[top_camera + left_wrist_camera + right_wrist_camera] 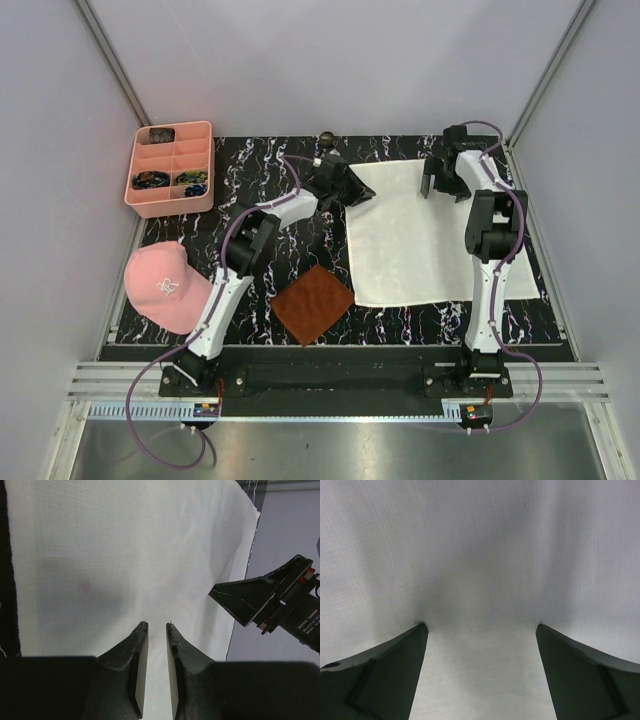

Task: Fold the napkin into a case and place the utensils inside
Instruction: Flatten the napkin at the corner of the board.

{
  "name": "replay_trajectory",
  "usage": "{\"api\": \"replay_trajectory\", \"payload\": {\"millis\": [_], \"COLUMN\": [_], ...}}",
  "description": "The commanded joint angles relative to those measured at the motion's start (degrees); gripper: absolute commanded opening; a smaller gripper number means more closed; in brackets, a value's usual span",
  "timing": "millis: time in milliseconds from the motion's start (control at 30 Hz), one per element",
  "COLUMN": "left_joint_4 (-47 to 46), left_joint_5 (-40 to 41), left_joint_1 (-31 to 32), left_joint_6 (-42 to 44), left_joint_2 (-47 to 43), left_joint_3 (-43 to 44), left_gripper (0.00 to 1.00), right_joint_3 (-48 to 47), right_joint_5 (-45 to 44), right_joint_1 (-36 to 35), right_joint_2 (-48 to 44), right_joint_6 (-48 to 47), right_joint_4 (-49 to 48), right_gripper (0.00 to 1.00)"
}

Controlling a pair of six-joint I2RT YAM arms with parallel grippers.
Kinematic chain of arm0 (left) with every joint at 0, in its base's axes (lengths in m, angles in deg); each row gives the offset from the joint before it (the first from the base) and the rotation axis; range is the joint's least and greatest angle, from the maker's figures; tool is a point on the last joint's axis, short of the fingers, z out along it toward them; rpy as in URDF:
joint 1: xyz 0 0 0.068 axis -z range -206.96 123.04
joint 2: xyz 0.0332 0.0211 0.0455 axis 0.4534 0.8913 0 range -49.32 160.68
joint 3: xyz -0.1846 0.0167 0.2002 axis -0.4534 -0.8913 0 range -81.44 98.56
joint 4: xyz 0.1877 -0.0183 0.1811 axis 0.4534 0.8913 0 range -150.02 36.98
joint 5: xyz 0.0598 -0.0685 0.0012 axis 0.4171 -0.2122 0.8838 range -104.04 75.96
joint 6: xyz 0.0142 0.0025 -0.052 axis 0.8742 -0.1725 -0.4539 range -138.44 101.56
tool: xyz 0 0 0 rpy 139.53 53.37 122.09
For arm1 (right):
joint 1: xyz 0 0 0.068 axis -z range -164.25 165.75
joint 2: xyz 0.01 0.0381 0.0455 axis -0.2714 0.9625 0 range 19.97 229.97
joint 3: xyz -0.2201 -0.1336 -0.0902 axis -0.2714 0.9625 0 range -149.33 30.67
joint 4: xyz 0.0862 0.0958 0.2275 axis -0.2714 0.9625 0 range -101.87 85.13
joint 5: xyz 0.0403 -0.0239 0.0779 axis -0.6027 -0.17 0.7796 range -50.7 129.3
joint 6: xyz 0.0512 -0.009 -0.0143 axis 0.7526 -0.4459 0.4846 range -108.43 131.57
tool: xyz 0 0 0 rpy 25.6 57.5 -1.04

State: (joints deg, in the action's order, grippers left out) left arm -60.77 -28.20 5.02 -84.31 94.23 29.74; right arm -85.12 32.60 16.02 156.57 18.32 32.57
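The cream-white napkin (420,235) lies spread flat on the black marbled table, filling the left wrist view (125,555) and the right wrist view (480,555). No folded case shows. My left gripper (358,190) (157,625) hovers at the napkin's far left corner. Its jaws stand a narrow gap apart, with only cloth showing beneath. My right gripper (438,188) (481,627) is over the far right part of the napkin. It is open wide, its tips at the cloth, and it also appears in the left wrist view (235,602). I cannot make out the utensils for certain.
A brown textured mat (312,303) lies near the front, left of the napkin. A pink compartment tray (170,168) stands at the far left and a pink cap (160,285) at the near left. A small dark round object (326,137) sits at the table's far edge.
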Motion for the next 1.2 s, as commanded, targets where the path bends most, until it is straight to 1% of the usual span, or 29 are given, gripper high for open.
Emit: {"api": "replay_trajectory", "payload": {"millis": [0,100,267,300,367,500,600,667,700,733,767,800,833,867,900,933,967,1000,1033,1067,1100,1133,1167], "left_joint_4": [-6.9,-9.1,-12.2,-13.2,-15.1,-13.5,-12.9,-13.1,-12.5,-11.4,-9.8,-8.9,-7.3,-7.3,-7.2,-6.7,-6.3,-5.8,-3.9,-2.7,-1.4,0.6,0.7], "left_joint_5": [-1.2,-1.8,-1.8,-2.0,-1.9,-0.4,1.0,-0.2,-0.8,-1.9,-2.5,-3.0,-3.6,-3.7,-3.7,-2.4,-1.6,-0.7,-0.4,-0.1,0.3,0.2,0.0], "left_joint_1": [-1.2,-2.4,-3.2,-3.8,-4.4,-5.7,-6.1,-6.1,-5.9,-5.9,-5.8,-5.4,-5.2,-4.7,-4.3,-4.0,-3.0,-2.5,-1.8,-0.3,0.5,1.3,2.7], "left_joint_6": [-5.5,-8.8,-11.8,-13.8,-15.3,-12.2,-9.5,-8.1,-7.4,-6.5,-4.1,-2.9,-1.6,1.2,2.7,4.1,6.4,7.7,8.7,11.1,12.2,13.1,14.1], "left_joint_2": [3.5,6.1,12.4,13.5,16.1,18.3,18.3,17.9,17.4,15.3,13.5,11.4,6.2,3.2,0.0,-6.5,-9.8,-15.4,-17.8,-20.1,-23.9,-25.5,-27.0], "left_joint_3": [4.7,6.0,12.3,13.4,15.8,22.1,24.6,25.6,26.5,26.2,25.3,22.0,19.5,16.6,9.8,6.1,2.6,-3.4,-5.8,-8.0,-11.3,-12.9,-14.4], "left_gripper": [0.24,0.24,0.26,0.26,0.26,0.26,0.29,0.31,0.32,0.32,0.36,0.4,0.43,0.49,0.52,0.55,0.57,0.6,0.6,0.6,0.59,0.59,0.58], "right_joint_3": [-5.5,-8.0,-12.3,-13.0,-15.1,-16.5,-15.8,-16.3,-16.5,-16.1,-15.4,-14.2,-11.0,-9.0,-6.7,-1.0,2.3,9.2,12.7,16.4,20.1,27.1,30.5], "right_joint_5": [-1.0,-0.2,0.1,0.0,-0.2,0.2,1.3,1.6,1.0,-0.1,-1.2,-3.9,-5.6,-6.9,-8.0,-8.1,-7.9,-7.0,-6.4,-6.0,-5.0,-4.6,-4.8], "right_joint_1": [0.1,0.1,0.1,0.1,0.1,0.7,0.8,0.8,0.8,0.8,0.8,0.8,0.8,1.1,1.6,2.3,4.2,5.5,6.9,10.6,12.5,14.6,16.4], "right_joint_2": [3.7,5.5,8.0,9.0,10.1,11.6,10.9,9.3,8.3,6.9,3.3,1.1,-1.4,-6.5,-9.2,-12.0,-17.5,-20.5,-23.1,-28.1,-30.5,-32.6,-36.5], "right_joint_6": [-3.9,-4.5,-4.7,-5.0,-5.6,-5.8,-5.4,-4.2,-1.9,-0.7,0.5,2.9,4.2,5.7,8.1,9.4,10.8,13.4,14.7,16.2,18.4,19.1,19.8], "right_joint_4": [-0.5,-0.3,0.5,0.6,1.0,2.3,2.2,2.6,3.2,3.5,3.6,3.7,3.8,4.0,4.0,3.6,3.2,2.3,1.9,1.4,0.6,-0.1,-0.9], "right_gripper": [1.0,1.0,1.0,1.0,1.0,1.0,1.0,1.0,1.0,1.0,1.0,1.0,1.0,1.0,1.0,1.0,1.0,1.0,1.0,1.0,1.0,1.0,1.0]}}
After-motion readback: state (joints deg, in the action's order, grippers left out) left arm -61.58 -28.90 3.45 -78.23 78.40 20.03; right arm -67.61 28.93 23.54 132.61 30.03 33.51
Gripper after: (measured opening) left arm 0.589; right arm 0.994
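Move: My left hand is just above the spread napkin: the napkin's far-left corner lies about 13 cm ahead, 5 cm left and some 3 cm lower. From this hand the fork lies some 8 cm ahead and 13 left, the ladle 16 ahead and 11 left. My right hand, already down at the cloth, has the napkin's far edge about 10 cm straight ahead and the board's far edge about 17 cm straight ahead. With both hands low on the napkin I smooth it towards the board's far edge: my left slides about 10 cm forward, sinking a little and rolling its left side down, while my right pushes the cloth along some 5 cm, fingers wide, and pauses. Then both lift off and draw back about 12 cm, rising some 10, the right also swinging right and clockwise, the left opening its fingers. ##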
